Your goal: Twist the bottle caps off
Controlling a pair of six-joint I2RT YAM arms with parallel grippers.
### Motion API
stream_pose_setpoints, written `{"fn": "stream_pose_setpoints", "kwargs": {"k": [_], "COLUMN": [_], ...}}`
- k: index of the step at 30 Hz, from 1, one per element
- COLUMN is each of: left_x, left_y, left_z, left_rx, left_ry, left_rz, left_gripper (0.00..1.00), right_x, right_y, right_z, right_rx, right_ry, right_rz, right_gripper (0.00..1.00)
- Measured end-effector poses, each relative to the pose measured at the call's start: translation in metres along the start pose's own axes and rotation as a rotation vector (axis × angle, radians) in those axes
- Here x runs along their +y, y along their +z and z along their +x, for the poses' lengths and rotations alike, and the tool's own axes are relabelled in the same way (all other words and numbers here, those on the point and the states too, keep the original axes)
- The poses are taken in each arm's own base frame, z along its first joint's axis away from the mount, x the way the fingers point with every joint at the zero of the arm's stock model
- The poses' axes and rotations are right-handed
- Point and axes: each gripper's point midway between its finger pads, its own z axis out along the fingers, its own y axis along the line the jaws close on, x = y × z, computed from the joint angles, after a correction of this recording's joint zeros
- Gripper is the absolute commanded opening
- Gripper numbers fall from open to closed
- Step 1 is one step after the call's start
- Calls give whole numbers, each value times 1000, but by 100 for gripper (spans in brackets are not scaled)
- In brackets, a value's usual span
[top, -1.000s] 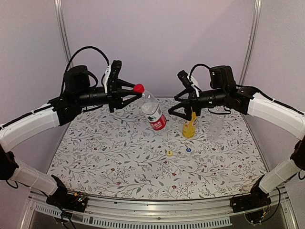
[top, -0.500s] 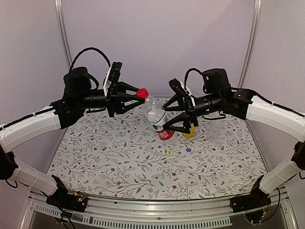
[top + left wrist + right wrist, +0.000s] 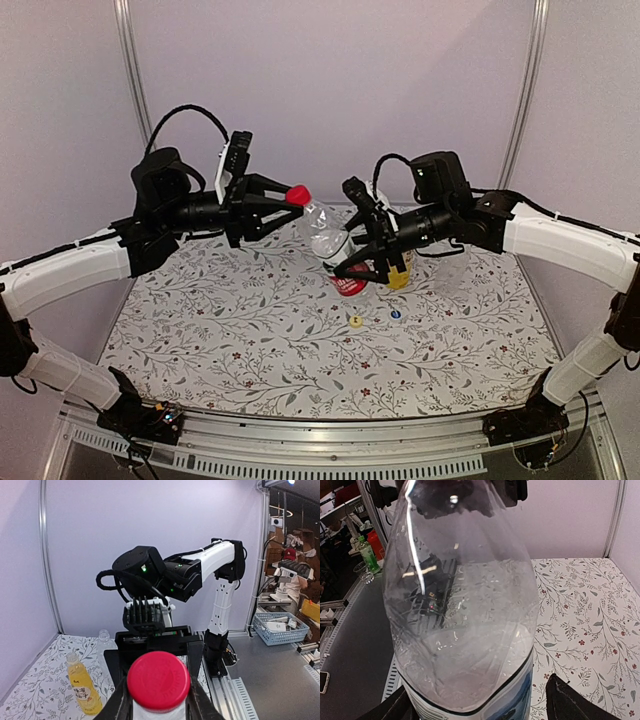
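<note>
A clear bottle point(image 3: 325, 235) with a red-and-white label hangs tilted above the table. My left gripper point(image 3: 290, 197) is shut on its red cap point(image 3: 297, 194), which fills the left wrist view point(image 3: 158, 680) between the two fingers. My right gripper point(image 3: 355, 268) stands round the bottle's labelled lower body point(image 3: 465, 605). It is open, and a gap shows between the right finger point(image 3: 565, 700) and the label. The yellow cap point(image 3: 356, 321) and blue cap point(image 3: 395, 314) lie loose on the table.
The yellow-orange drink bottle point(image 3: 400, 277) stands uncapped just behind my right gripper, also seen from the left wrist point(image 3: 82, 685). A clear unlabelled bottle point(image 3: 450, 265) stands to its right. The floral table cover point(image 3: 250, 340) runs to the near rail.
My right gripper has swung left from the yellow-orange bottle to the held bottle's lower body, its jaws narrowing. The left gripper holds the red cap, shifted slightly.
</note>
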Motion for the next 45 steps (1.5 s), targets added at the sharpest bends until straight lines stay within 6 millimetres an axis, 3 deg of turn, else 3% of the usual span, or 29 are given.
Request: {"fn": "stream_pose_setpoints", "kwargs": {"k": [4,17,24,31,40,45], "left_x": [0,2,2,3,5,10], "left_y": [0,-2,-2,-3,-5,-6], "left_z": [-3,1,0,1,2,4], "left_rx": [-21,-54,-66,-76,-80,-70], "left_ry": [3,-28,-29,-40,-43,-38], "left_rz": [-2,-17,-16,-22,-46,-78], "left_gripper": [0,0,0,1,36,65], "right_x": [1,4,6,8,8,8], "right_y": [1,8,10,10,10,11], "right_z": [-2,-5,-6,-6,-5,-6], "right_rx": [-9,-32,-40,-42,-39,-42], "right_ry": [3,6,10,-2,-4,-4], "right_rz": [-11,-45,-67,-78,-77,-77], "right_gripper": [88,82,65,56,47,43]}}
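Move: The left hand already pinches the red cap, whose middle is about 1 cm to its right. The open right hand has its fingers astride the red-labelled bottle's body; the bottle's middle is roughly 2 cm ahead, 3 cm left and 3 cm above. From the right hand, the yellow bottle stands about 12 cm ahead, 13 cm right and 15 cm lower, the clear bottle some 10 cm ahead and 26 cm right, equally low. The right fingers close on the lower body of the red-labelled bottle and pinch it, after the hand eases barely 1 cm to the left, in towards the bottle, and about as far back. The left hand stays at the red cap, tilting only about 5 degrees, then opens at the very end and lets go while creeping about 1 cm forward. ##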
